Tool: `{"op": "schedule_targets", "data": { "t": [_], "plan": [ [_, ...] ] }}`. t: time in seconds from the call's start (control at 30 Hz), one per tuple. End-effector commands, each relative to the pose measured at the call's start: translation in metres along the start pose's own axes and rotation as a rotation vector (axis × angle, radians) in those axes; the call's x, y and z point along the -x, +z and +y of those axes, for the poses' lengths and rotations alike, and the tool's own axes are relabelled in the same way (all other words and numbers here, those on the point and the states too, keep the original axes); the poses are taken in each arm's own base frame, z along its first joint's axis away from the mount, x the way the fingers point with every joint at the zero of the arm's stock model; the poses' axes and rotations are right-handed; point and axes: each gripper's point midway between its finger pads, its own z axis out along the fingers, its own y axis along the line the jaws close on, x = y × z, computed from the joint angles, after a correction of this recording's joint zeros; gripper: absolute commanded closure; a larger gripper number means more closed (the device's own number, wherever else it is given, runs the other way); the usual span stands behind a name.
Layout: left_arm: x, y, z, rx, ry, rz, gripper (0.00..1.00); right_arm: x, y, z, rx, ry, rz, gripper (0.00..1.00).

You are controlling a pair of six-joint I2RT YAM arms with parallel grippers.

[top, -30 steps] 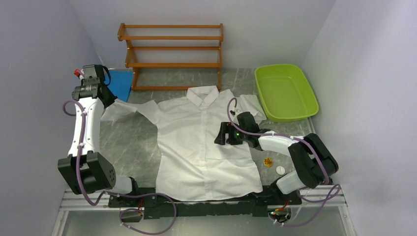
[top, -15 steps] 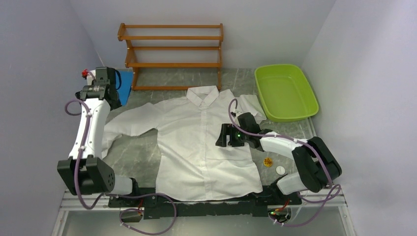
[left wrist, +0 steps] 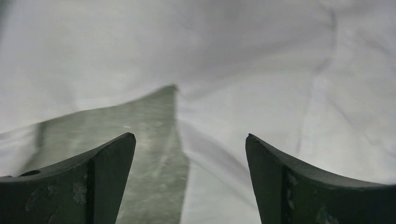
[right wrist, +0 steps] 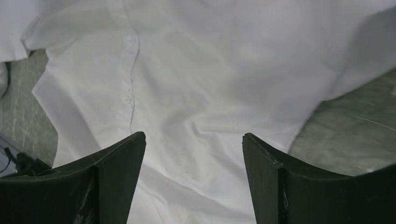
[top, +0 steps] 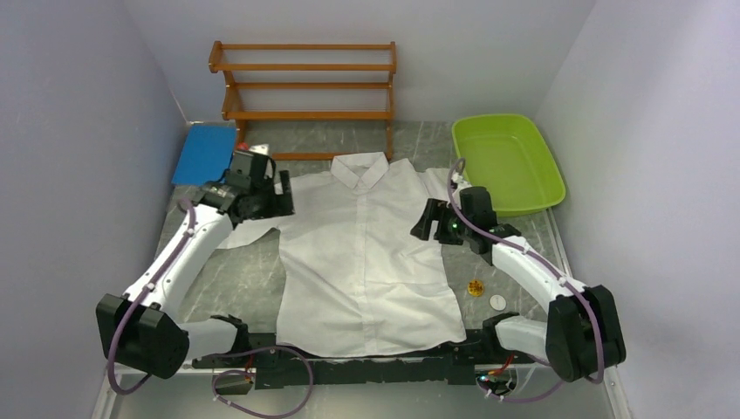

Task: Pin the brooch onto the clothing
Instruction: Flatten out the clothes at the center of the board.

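The clothing, a white long-sleeved shirt [top: 366, 253], lies front-up in the middle of the table, collar at the back. The brooch [top: 476, 287], a small yellow-orange round piece, rests on the table just right of the shirt's lower edge. My left gripper [top: 284, 195] hovers open over the shirt's left shoulder; its wrist view shows white cloth [left wrist: 280, 84], a wedge of table, and nothing between the jaws [left wrist: 189, 135]. My right gripper [top: 424, 229] hangs open above the shirt's right side, with the button placket [right wrist: 128, 70] ahead of its empty jaws [right wrist: 193, 134].
A wooden rack [top: 305, 96] stands at the back. A green tub [top: 508, 163] sits at the back right and a blue board [top: 204, 153] at the back left. A small white disc [top: 496, 302] lies beside the brooch. Walls close both sides.
My left gripper let go of the left sleeve, opened, and swung from the far left to the shirt's shoulder. The sleeve dropped flat. My right gripper moved back and right, off the chest.
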Motion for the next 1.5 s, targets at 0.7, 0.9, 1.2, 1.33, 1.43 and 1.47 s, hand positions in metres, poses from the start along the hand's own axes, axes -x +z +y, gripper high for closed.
{"op": "schedule_targets", "data": {
  "t": [0.7, 0.9, 1.2, 1.33, 1.43, 1.47],
  "plan": [
    [0.026, 0.173, -0.135, -0.16, 0.045, 0.067, 0.5, 0.049, 0.021, 0.005, -0.035, -0.055, -0.038, 0.23],
    [0.022, 0.224, -0.122, -0.083, 0.041, 0.133, 0.85, 0.064, 0.049, 0.013, -0.047, -0.083, -0.001, 0.22],
    [0.024, 0.26, -0.082, 0.041, 0.018, 0.133, 0.97, 0.078, 0.083, -0.003, -0.123, -0.102, 0.037, 0.22],
    [0.028, 0.279, -0.073, 0.092, 0.056, 0.144, 0.97, 0.087, 0.094, -0.011, -0.156, -0.11, 0.041, 0.21],
    [0.032, 0.29, -0.069, 0.125, 0.078, 0.148, 0.97, 0.096, 0.104, -0.015, -0.17, -0.119, 0.044, 0.21],
    [0.034, 0.293, -0.068, 0.134, 0.083, 0.146, 0.97, 0.099, 0.108, -0.016, -0.175, -0.124, 0.044, 0.21]
  ]
}}
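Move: The left hand hangs open about 17 cm above the board by the shirt's left armpit. The shirt's left shoulder lies some 20 cm ahead of it and 10 cm to its right; the collar is 22 cm ahead and 24 cm right, the left sleeve 8 cm ahead and 10 cm left, and the rack's front bar 27 cm ahead and 10 cm right. From the open right hand, the shirt's right shoulder is roughly 18 cm ahead, straight in front and 7 cm below. Swinging right and sinking, then reaching forward and down, the left hand travels from the armpit to the shirt's left shoulder beside the collar, shuts its fingers there and pinches the cloth, then goes some 5 cm farther forward towards the rack and a little left, staying low. The right hand, still open, backs right about 3 cm, then heads left and forward over the chest towards the right shoulder, about 11 cm forward overall and lowering slightly. ##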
